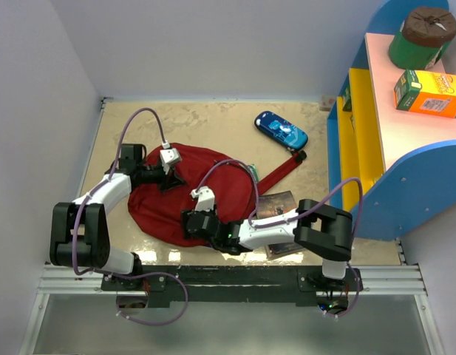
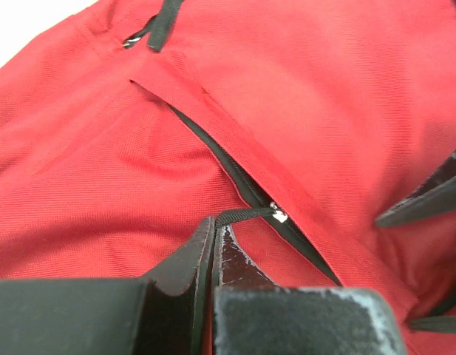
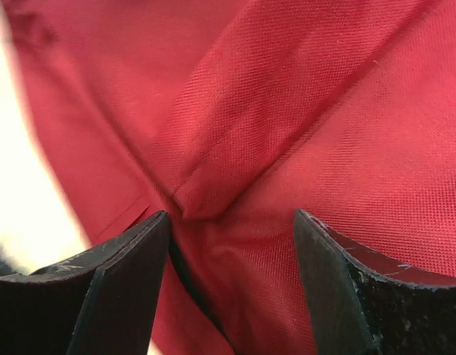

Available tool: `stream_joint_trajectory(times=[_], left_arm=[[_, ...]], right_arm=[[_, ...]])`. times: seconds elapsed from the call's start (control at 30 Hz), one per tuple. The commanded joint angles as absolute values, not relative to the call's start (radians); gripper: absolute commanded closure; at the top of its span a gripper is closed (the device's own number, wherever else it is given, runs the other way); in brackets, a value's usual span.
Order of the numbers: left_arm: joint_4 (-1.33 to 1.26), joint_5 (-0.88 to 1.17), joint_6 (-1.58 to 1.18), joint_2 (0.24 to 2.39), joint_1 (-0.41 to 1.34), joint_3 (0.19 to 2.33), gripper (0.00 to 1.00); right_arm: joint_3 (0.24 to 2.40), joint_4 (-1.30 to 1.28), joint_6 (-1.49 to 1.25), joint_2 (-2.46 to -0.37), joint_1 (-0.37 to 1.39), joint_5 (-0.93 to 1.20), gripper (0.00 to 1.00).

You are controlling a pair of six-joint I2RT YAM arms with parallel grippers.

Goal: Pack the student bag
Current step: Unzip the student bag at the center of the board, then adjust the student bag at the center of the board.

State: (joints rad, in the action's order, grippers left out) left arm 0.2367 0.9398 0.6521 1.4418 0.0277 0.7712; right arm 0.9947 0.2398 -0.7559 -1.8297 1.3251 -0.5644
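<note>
The dark-red student bag lies flat on the table's left half. Its black zipper is mostly closed. My left gripper rests on the bag's upper part, shut on the black zipper pull cord, which runs taut to the metal slider. In the left wrist view the gripper shows its jaws pressed together around the cord's end. My right gripper is over the bag's near side. In the right wrist view it stands open above a fold of red fabric, holding nothing.
A blue pencil case lies at the back, near the bag's red strap. A book sits under the right arm. A blue-and-yellow shelf on the right carries an orange box and a green tub.
</note>
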Motion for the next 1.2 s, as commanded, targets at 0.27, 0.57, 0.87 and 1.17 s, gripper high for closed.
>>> stream_joint_trajectory(times=[0.27,0.57,0.87,1.17], left_arm=[[0.288,0.982,0.715,1.466,0.037,0.831,1.0],[0.316,0.988,0.735,1.468,0.04,0.841,1.0],[0.272,0.977,0.716,1.511,0.051,0.865,1.0],[-0.054,0.884,0.483,1.637,0.069,0.974,1.0]], right_arm=[[1.143,0.268,-0.695,-1.891,1.338,-0.704,0.32],[1.198,0.225,-0.704,-1.994,1.339,-0.692,0.43],[1.138,0.278,-0.667,-1.971,1.368,-0.693,1.0],[1.115,0.265,-0.649,-1.976,1.479,-0.709,1.0]])
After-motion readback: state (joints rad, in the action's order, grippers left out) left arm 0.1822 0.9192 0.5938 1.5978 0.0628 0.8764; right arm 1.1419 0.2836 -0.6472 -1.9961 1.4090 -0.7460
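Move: The left gripper already pinches the zip pull. The slit's far end lies about 4 cm ahead and 5 cm right of it, a little lower, and the slider 2 cm back and 1 cm right. The bag fold to grip lies some 2 cm ahead, 3 cm left and 1 cm below the open right gripper. From the right gripper, the slider is roughly 13 cm ahead and 1 cm left, and the bag's near-left edge 5 cm back and 6 cm left. Lift the open right gripper 2 cm or so over the cloth, carrying it about 3 cm left and 2 cm forward, then lower it and shut its fingers on the bag fold. Keep the pull pinched and the left gripper nearly still meanwhile. Then draw the right back with the fold as the left heads forward, slightly right and down, towards the slit's far end, the two parting by 5 to 6 cm. ##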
